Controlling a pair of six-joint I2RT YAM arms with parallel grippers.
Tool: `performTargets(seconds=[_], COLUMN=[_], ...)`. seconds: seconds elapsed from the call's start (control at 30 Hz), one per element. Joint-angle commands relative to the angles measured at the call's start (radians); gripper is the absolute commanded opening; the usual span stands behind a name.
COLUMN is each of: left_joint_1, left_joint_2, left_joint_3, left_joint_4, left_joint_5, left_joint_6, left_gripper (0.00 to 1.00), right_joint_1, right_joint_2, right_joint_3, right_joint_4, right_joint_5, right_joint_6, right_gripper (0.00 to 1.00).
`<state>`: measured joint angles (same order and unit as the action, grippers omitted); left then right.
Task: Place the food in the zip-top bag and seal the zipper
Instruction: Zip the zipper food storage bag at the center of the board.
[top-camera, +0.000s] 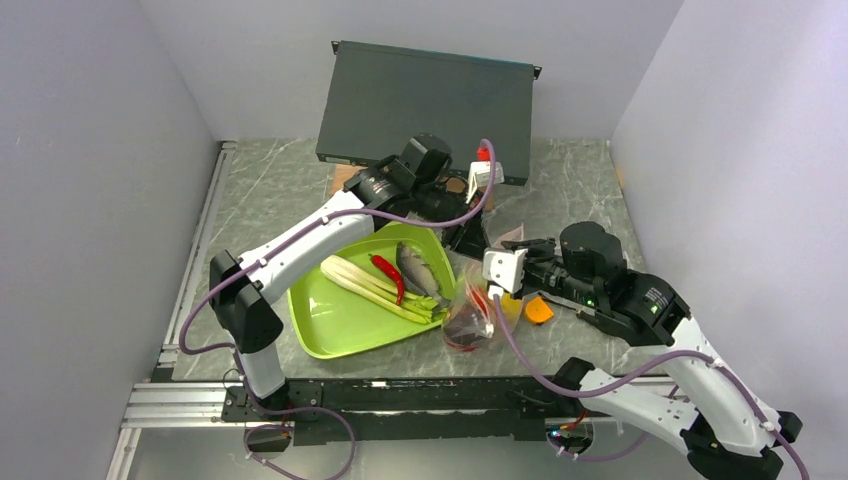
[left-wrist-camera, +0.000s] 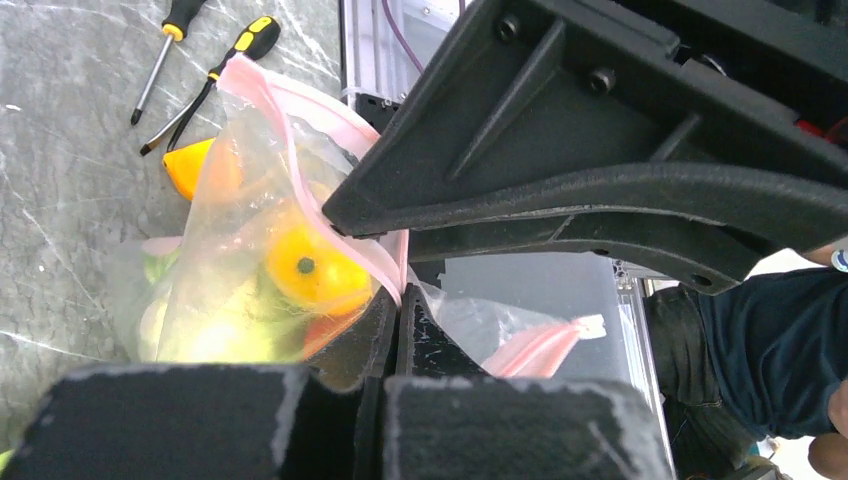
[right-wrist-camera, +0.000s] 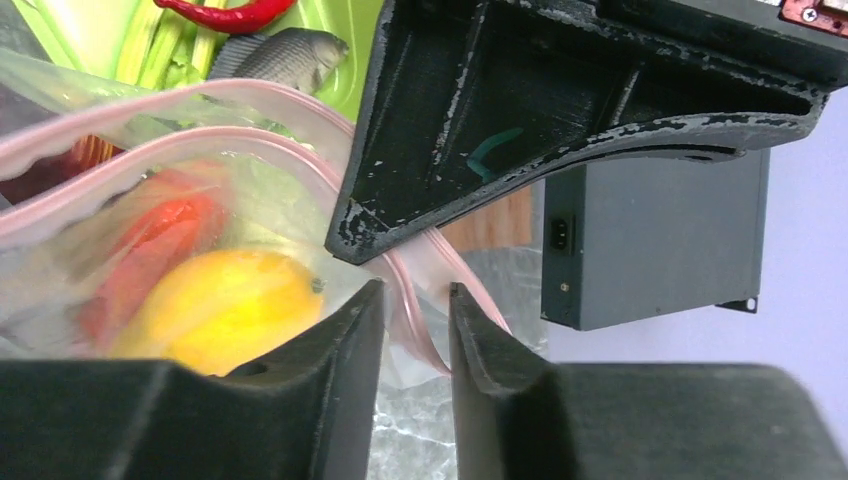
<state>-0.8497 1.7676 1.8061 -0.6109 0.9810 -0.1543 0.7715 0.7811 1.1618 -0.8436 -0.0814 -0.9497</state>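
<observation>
The clear zip-top bag (top-camera: 468, 322) lies just right of the green tray, holding a yellow fruit (left-wrist-camera: 310, 268) and a long orange-red vegetable (right-wrist-camera: 160, 230). Its pink zipper (right-wrist-camera: 405, 295) runs in two separate strips, so the mouth stands apart. My left gripper (left-wrist-camera: 397, 300) is shut on the zipper strip at the bag's rim. My right gripper (right-wrist-camera: 417, 300) straddles the other end of the strip, jaws narrow but with a gap on both sides. A grey fish (top-camera: 418, 268), a red chilli (top-camera: 388, 275) and green stalks (top-camera: 370, 288) lie in the tray.
The lime-green tray (top-camera: 330, 330) sits left of the bag. An orange piece (top-camera: 538, 310) lies on the table right of the bag. Two screwdrivers (left-wrist-camera: 215, 80) lie beyond it. A dark grey box (top-camera: 430, 100) leans at the back wall.
</observation>
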Motion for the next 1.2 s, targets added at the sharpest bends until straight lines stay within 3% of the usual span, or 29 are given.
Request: performTargets(seconds=[0.0, 0.1, 0.2, 0.33, 0.53, 0.63, 0.73, 0.87, 0.97, 1.03, 1.17], left_joint_1=[-0.003, -0.004, -0.004, -0.004, -0.003, -0.004, -0.032, -0.270, -0.481, -0.578, -0.722], left_joint_2=[-0.033, -0.034, -0.026, -0.047, -0.272, -0.423, -0.641, -0.837, -0.856, -0.802, -0.585], left_joint_3=[0.027, 0.025, 0.042, 0.050, -0.117, -0.275, -0.511, -0.753, -0.834, -0.825, -0.601], left_joint_4=[0.069, 0.099, 0.094, 0.055, 0.022, 0.068, 0.228, 0.462, 0.575, 0.586, 0.395], left_joint_5=[0.062, 0.070, 0.039, -0.089, -0.536, -0.702, -0.832, -1.073, -1.304, -1.438, -1.697], left_joint_6=[-0.027, -0.057, -0.074, -0.082, -0.103, -0.148, -0.237, -0.221, -0.171, -0.148, -0.149], left_gripper=[0.00, 0.00, 0.06, 0.42, 0.81, 0.84, 0.82, 0.87, 0.93, 0.95, 0.95], right_joint_1=[0.003, 0.003, 0.004, 0.004, 0.003, 0.004, 0.003, 0.003, 0.004, 0.003, 0.003], right_joint_2=[-0.009, -0.021, -0.042, -0.066, -0.047, -0.061, -0.084, -0.091, -0.076, -0.070, -0.063], right_joint_3=[0.024, 0.009, -0.013, -0.037, -0.015, -0.023, -0.037, -0.047, -0.038, -0.032, -0.032], right_joint_4=[0.017, 0.026, 0.028, 0.018, -0.035, 0.005, 0.041, 0.106, 0.121, 0.117, 0.107], right_joint_5=[-0.025, -0.029, -0.019, 0.048, 0.065, 0.080, 0.081, 0.145, 0.199, 0.209, 0.204], right_joint_6=[-0.033, -0.005, 0.031, 0.093, 0.250, 0.340, 0.381, 0.444, 0.470, 0.471, 0.473], right_gripper=[0.17, 0.00, 0.00, 0.00, 0.00, 0.00, 0.00, 0.00, 0.00, 0.00, 0.00])
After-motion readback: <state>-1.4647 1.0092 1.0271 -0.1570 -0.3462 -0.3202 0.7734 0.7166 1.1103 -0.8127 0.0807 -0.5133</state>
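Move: The left hand still pinches the zipper rim near its far end. The tabbed near end lies about 9 cm back, 3 cm left and 2 cm below it; from this hand the yellow food is some 11 cm back, 5 right and 15 below, and the fish 5 back, 13 left and 18 below. The right hand's half-open fingers straddle the far rim, right at its fingertips, with the yellow food some 12 cm back, 4 left and 16 below. Closing first, the right fingers pinch the far rim; the left fingers then let go of it and open wide. The left hand backs clear about 3 cm forward and 12 cm left, swings some 12 cm back and finally a few centimetres right towards the near end, turning about 40 degrees counter-clockwise. The right hand keeps its pinch, easing 2 cm right and turning clockwise. ##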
